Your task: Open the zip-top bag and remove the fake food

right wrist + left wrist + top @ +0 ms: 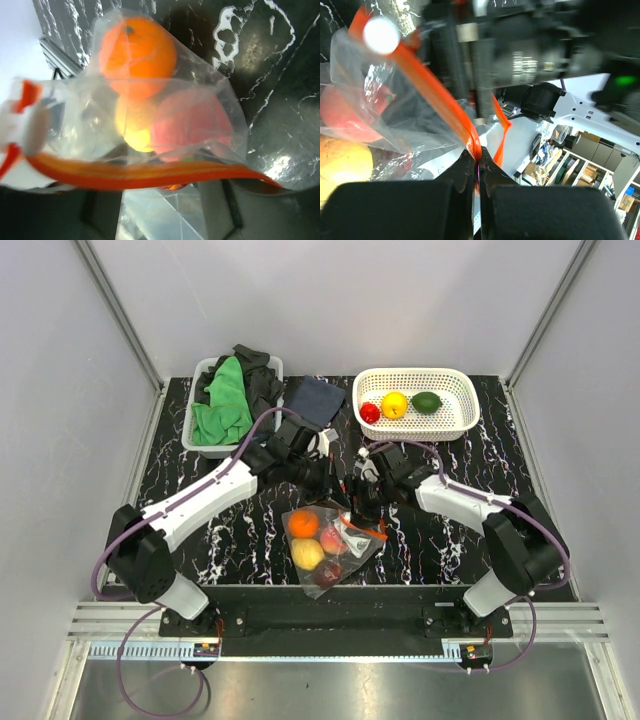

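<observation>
The zip-top bag point(330, 540) lies at the table's front middle, its mouth lifted toward both grippers. Inside it is fake food: an orange point(304, 524), a yellow piece point(308, 554), a pink-red one point(334, 540) and a dark one point(328, 574). My left gripper point(479, 162) is shut on the red-orange zip strip point(440, 95), pinching one lip. In the right wrist view the strip point(150, 172) runs across in front of my right gripper point(160, 210). That gripper's jaws stand wide apart with clear film between them. From above, the right gripper point(365, 498) sits at the bag's mouth.
A white perforated basket point(455, 420) at the back right holds a red point(369, 412), a yellow point(395, 405) and a green point(427, 402) fruit. A grey bin point(190, 435) of green and black cloths stands at the back left, a dark blue cloth point(315, 400) beside it.
</observation>
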Controlling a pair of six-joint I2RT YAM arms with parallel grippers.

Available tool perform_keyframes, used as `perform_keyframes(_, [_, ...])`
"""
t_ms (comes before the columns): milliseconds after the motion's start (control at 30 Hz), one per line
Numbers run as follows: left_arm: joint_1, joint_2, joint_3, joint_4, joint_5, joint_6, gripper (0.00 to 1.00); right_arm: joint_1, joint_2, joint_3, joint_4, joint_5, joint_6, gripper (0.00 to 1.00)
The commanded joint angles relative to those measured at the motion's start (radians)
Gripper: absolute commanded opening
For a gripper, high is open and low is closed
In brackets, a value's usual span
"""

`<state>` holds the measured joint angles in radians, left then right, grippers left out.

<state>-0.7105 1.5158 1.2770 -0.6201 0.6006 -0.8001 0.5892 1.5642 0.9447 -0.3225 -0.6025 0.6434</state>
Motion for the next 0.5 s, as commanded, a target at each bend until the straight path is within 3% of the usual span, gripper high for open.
perform_keyframes(0, [-0.02,0.035,0.058,0.065,-0.022,-0.028,0.0,0.006,0.04,-0.075,0.16,-0.075,0.053,0.66])
perform_keyframes(467, [-0.087,0.069,-0.025,0.103,-0.127,-0.073,0.0,0.011,0.117,-0.23,0.313,-0.155,0.073,0.85])
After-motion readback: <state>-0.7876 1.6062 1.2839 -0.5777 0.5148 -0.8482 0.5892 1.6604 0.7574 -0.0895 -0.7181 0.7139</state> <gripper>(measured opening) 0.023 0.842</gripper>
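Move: The peach in the bag lies about 5 cm back, 5 cm to the left and some 7 cm below the open right hand. From that hand, the orange is about 2 cm back and 12 cm left, the yellow fruit about 9 cm back and 11 cm left, both also some 7 cm down. The left hand already pinches the bag's orange zip edge; the peach is some 16 cm below it, 3 cm back and 1 cm left. Down about 5 cm and back some 3 cm, the right hand sinks at the bag's mouth towards the peach, its half-open fingers spreading nearly to full width and the wrist tilting a little. The left hand keeps its pinch on the zip edge and carries it roughly 3 cm down and 2 cm to the right, towards the right gripper. ##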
